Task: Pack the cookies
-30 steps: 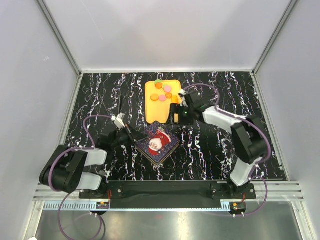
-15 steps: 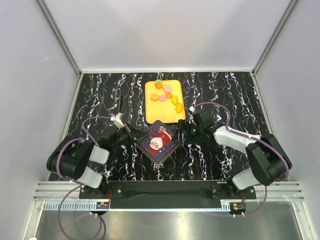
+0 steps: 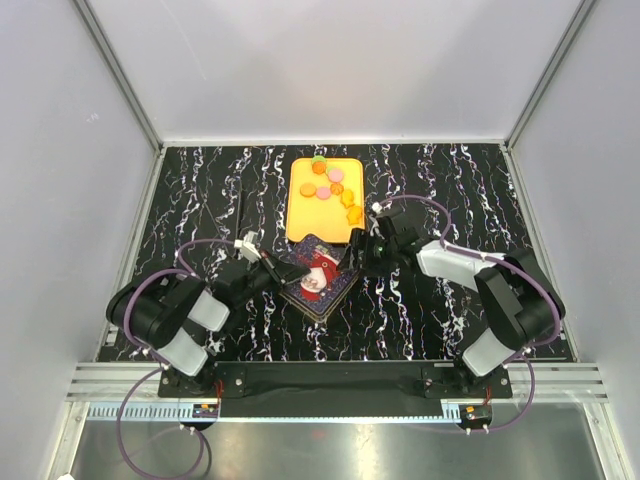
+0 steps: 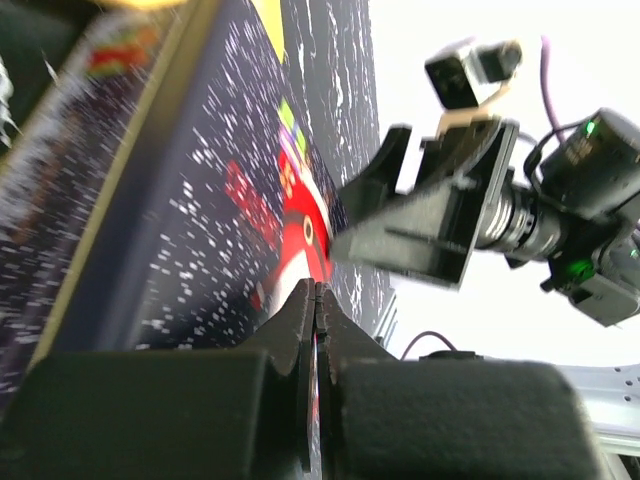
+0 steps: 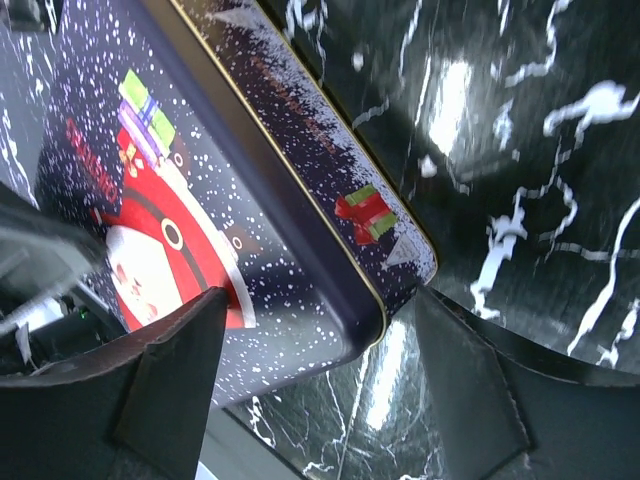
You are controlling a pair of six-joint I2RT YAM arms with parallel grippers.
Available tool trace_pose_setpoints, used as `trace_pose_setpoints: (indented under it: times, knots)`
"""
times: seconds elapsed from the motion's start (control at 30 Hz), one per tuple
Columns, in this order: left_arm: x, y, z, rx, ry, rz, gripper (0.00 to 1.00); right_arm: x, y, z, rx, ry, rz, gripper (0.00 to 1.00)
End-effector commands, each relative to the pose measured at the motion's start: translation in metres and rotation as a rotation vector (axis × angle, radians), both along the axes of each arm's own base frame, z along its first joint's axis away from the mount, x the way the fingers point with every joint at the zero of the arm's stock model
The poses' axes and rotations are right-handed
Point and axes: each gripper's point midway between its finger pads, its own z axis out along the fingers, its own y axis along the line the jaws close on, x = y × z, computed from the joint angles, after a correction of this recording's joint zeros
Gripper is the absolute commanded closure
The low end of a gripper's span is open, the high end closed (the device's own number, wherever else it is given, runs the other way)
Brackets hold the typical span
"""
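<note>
The cookies [image 3: 330, 185] are small orange, pink and green discs lying on a yellow tray [image 3: 305, 218] at the back. In front of the tray sits a dark blue tin [image 3: 318, 280] with a Santa lid [image 5: 150, 230], closed. My left gripper [image 3: 277, 272] is shut, its tips [image 4: 317, 290] against the tin's left corner over the lid [image 4: 200, 200]. My right gripper [image 3: 356, 258] is open and straddles the tin's right corner [image 5: 320, 300], with one finger [image 5: 170, 370] over the lid and the other finger [image 5: 470, 380] beside the side wall, a gap showing there.
The table is black marble-patterned [image 3: 430, 310], with white walls on three sides. A thin dark stick [image 3: 241, 205] lies left of the tray. The right gripper's body [image 4: 430, 215] hangs close over the tin opposite my left fingers.
The right gripper has come from the tray's edge down to the tin's right corner. The tin has shifted a little toward the tray, the left gripper following.
</note>
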Motion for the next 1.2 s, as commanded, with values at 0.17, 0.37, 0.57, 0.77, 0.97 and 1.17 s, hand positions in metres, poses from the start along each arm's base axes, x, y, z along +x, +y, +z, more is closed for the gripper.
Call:
trace_pose_setpoints:
  times: [0.17,0.37,0.57,0.77,0.97,1.17]
  knots:
    - [-0.055,0.027,-0.085,0.288,0.273,-0.072,1.00,0.024,-0.012,0.002,-0.075,-0.050,-0.026,0.39]
    - [-0.030,0.011,-0.014,0.231,0.065,-0.126,1.00,0.023,-0.019,0.007,-0.087,-0.065,-0.024,0.40]
    - [-0.008,0.044,0.031,0.493,-0.034,-0.013,1.00,0.024,-0.021,0.009,-0.103,-0.076,-0.018,0.41]
    - [-0.004,0.084,0.055,0.786,-0.003,0.076,1.00,0.026,-0.021,0.008,-0.117,-0.071,-0.015,0.41]
    - [-0.008,0.098,0.060,0.940,0.004,0.095,1.00,0.028,-0.022,0.007,-0.126,-0.071,-0.013,0.41]
    - [-0.023,0.089,0.004,0.994,0.084,-0.012,1.00,0.025,-0.021,0.002,-0.127,-0.060,-0.005,0.42]
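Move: The closed box sits between my hands, turned like a diamond. Its middle is about 3 cm to the right of my left hand, 2 cm nearer me and 4 cm lower, the shut fingertips being close over the lid. From my right hand, already open around the right-hand corner, the box's middle is about 8 cm left, 4 cm back and 2 cm down. The yellow cookie tray lies some 14 cm ahead of my right hand and 7 cm to its left. I take my shut left hand off the lid: first back about 2 cm, then up in an arc some 8 cm to the left and back down beyond the box's left corner, ending 3 cm higher, while the wrist rolls about 50 degrees to point the fingers steeply down. My right hand eases about 2 cm forward and a little right and up, its fingers closing part way around the right corner. ##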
